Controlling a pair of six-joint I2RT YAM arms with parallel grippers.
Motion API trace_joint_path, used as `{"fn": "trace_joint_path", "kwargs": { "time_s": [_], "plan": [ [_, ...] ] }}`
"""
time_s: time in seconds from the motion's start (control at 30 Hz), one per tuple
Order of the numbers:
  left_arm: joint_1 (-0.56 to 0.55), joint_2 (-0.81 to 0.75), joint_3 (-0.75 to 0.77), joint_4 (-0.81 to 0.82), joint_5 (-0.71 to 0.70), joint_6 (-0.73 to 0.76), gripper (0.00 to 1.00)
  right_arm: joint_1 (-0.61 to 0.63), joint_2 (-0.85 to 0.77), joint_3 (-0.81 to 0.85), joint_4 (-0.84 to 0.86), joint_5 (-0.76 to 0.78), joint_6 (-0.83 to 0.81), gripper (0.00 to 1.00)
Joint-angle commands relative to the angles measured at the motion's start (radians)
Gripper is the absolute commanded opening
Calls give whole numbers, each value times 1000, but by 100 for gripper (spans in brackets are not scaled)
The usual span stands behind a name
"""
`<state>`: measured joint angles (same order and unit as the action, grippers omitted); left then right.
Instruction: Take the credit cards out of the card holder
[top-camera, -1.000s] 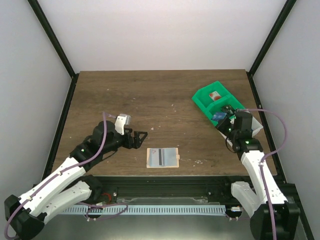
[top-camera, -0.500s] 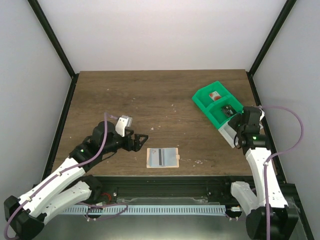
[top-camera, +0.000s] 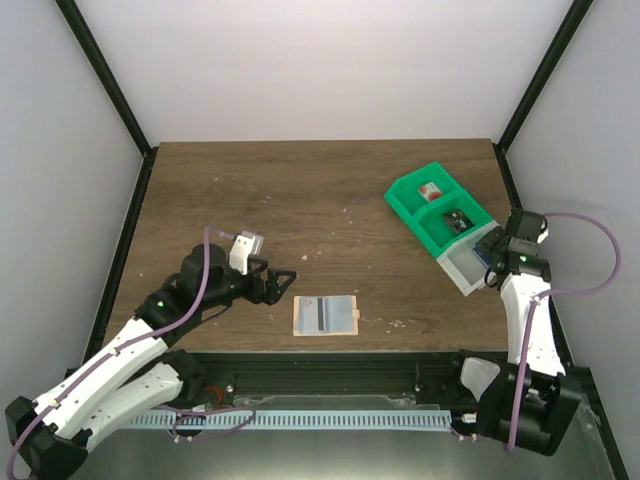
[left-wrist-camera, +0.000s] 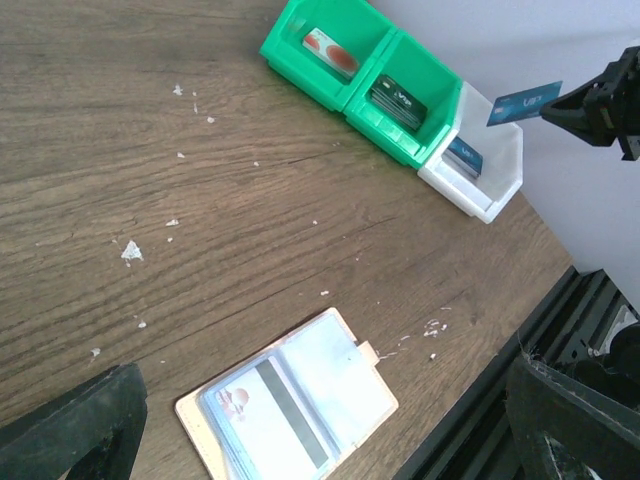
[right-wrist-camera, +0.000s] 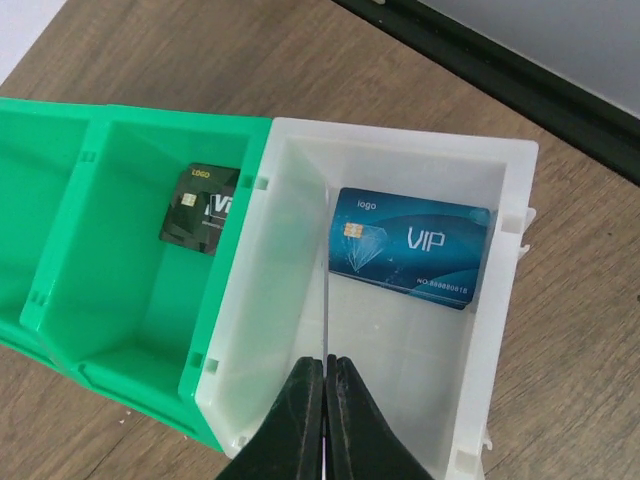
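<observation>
The tan card holder (top-camera: 325, 315) lies open near the table's front edge. A pale credit card with a dark stripe (left-wrist-camera: 268, 420) sits in its left pocket. My left gripper (top-camera: 285, 279) is open just left of the holder, and in the left wrist view its dark fingers (left-wrist-camera: 75, 430) flank the holder (left-wrist-camera: 345, 375) from above. My right gripper (top-camera: 494, 251) is shut on a blue credit card (left-wrist-camera: 525, 103). That card shows edge-on (right-wrist-camera: 325, 280) above the tray's white compartment (right-wrist-camera: 420, 400).
A green-and-white tray (top-camera: 425, 207) stands at the right. It holds a red-and-white card (top-camera: 431, 189) in the far compartment, a dark card (right-wrist-camera: 203, 210) in the middle one and a blue VIP card (right-wrist-camera: 410, 247) in the white one. Black frame posts border the table.
My right gripper has drawn back to the right, from over the tray to its right edge, still shut on the card. The left arm has barely moved.
</observation>
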<state>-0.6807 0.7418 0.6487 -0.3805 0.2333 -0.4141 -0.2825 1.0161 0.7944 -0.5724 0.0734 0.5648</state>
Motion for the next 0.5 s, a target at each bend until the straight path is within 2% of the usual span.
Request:
{"fn": "trace_joint_path", "kwargs": {
  "time_s": [0.0, 0.17, 0.47],
  "plan": [
    [4, -12, 0, 10, 12, 17, 100, -49, 29, -22, 81, -86, -16, 0],
    [4, -5, 0, 9, 11, 17, 100, -77, 97, -60, 124, -144, 10, 0],
    [3, -5, 3, 3, 1, 17, 100, -114, 95, -150, 276, -228, -17, 0]
  ]
}}
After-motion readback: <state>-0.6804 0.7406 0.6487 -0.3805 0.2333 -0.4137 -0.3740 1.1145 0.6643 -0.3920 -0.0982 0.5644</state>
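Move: The right gripper hangs almost over the white tray, still holding a blue card: the tray's middle is some 11 cm below it, about 1 cm back and 2 cm to its right. The blue card stack inside lies around 4 cm right, 1 cm back; the black cards in the neighbouring green compartment lie about 7 cm ahead and 3 cm left, similarly low. From the left gripper, the tray is roughly 46 cm right, 5 cm ahead and 16 cm lower. Lower the right gripper almost straight down about 5 cm towards the white tray, easing off at the end, with the fingers kept shut on the blue card and the card's free end leading in over the stack's compartment. Let the wrist roll a little as you sink, its left side rising some 8 degrees. ##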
